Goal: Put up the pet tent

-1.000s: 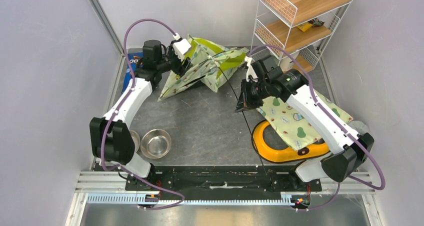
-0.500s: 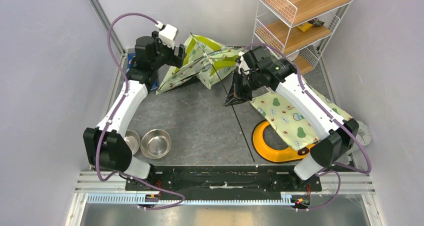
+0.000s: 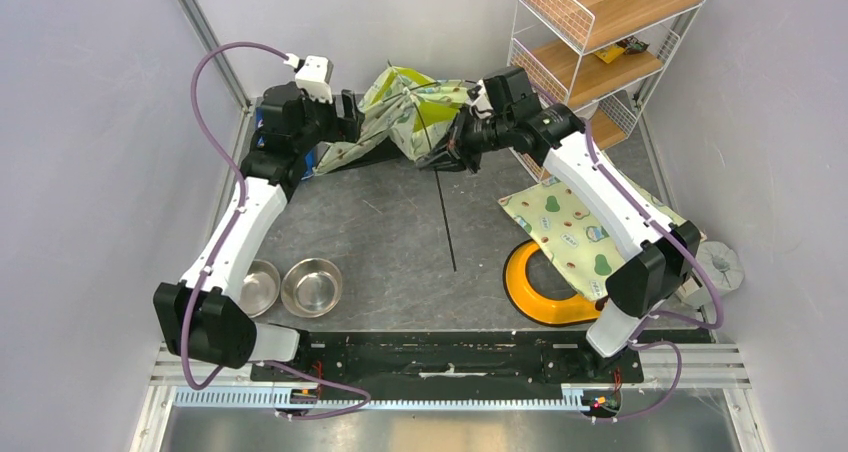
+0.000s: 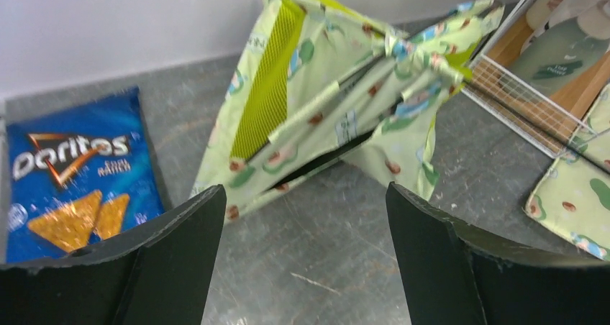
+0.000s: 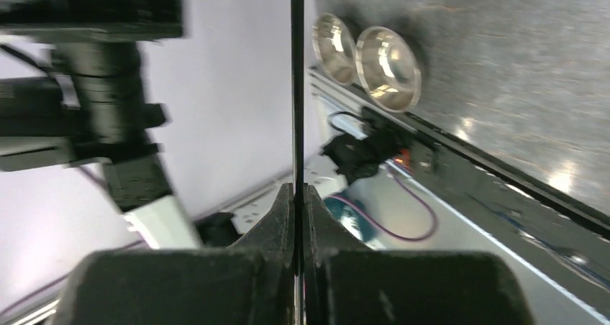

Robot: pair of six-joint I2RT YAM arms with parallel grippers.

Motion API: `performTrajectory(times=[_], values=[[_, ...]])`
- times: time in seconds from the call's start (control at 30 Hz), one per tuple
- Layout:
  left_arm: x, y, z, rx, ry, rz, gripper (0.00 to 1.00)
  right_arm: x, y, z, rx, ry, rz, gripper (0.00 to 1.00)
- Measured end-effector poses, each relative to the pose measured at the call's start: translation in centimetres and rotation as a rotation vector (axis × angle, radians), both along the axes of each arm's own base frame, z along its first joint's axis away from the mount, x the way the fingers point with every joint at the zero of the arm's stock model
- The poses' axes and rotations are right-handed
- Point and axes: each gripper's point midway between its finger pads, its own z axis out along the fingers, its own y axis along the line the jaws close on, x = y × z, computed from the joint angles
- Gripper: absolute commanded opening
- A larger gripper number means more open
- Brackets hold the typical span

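The pet tent sags half-collapsed at the back of the table, pale green with avocado print and lime lining. My left gripper hangs open just left of it; in the left wrist view the left gripper has only bare table between its fingers and the tent lies ahead of them. My right gripper is at the tent's right side, shut on a thin black pole that slants down toward the table's middle. In the right wrist view the pole runs straight out of the right gripper.
A blue Doritos bag lies left of the tent. Two steel bowls sit near the left arm's base. A flat mat of matching print rests on a yellow ring-shaped object. A wire shelf stands back right.
My left gripper opened wider and moved a little up and to the left. My right arm swung toward the back with the pole, up to the tent, which shifted and bunched.
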Motion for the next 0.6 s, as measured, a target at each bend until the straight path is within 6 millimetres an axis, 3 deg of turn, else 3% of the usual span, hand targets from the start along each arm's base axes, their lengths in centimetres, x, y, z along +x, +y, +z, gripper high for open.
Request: performTrajectory(times=[0.17,0.23,0.37,0.6], values=[[-0.9,0.2,-3.1,-0.029,0.107,0.029,0.87,2.2,1.7,3.3,0.123,0.031,-0.08,0.0],[-1.2,0.3,-3.5,-0.034,0.123,0.034,0.87,2.9,2.2,4.7,0.16,0.029,-0.099,0.0],[-2.0,0.7,-2.2,-0.044,0.097,0.053,0.87,3.1,2.4,6.0,0.198,0.035,-0.116,0.0],[-2.8,2.0,0.1,-0.045,0.034,0.116,0.87,3.4,2.5,6.5,0.238,0.06,-0.166,0.0]])
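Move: Beyond both hands lies the half-raised pet tent: its middle is about 12 cm ahead of the empty left hand, 8 cm to its right and 20 cm below it, with the chips bag some 18 cm to that hand's left, 8 cm ahead, 30 cm down. From the right hand, already gripping the pole, the tent is roughly 25 cm ahead, 4 cm left, 20 cm below; the printed mat lies level with it, 42 cm to its right, 30 cm down. Keeping its shut grip on the black pole, the right hand lifts about 6 cm while reaching some 3 cm forward and slightly left, most of it early, then nearly stops; its left-pointing fingers tip up and turn clockwise, some 15 degrees in all. The open left hand backs off from the tent by about 3 cm and edges left, dipping and coming up again. ##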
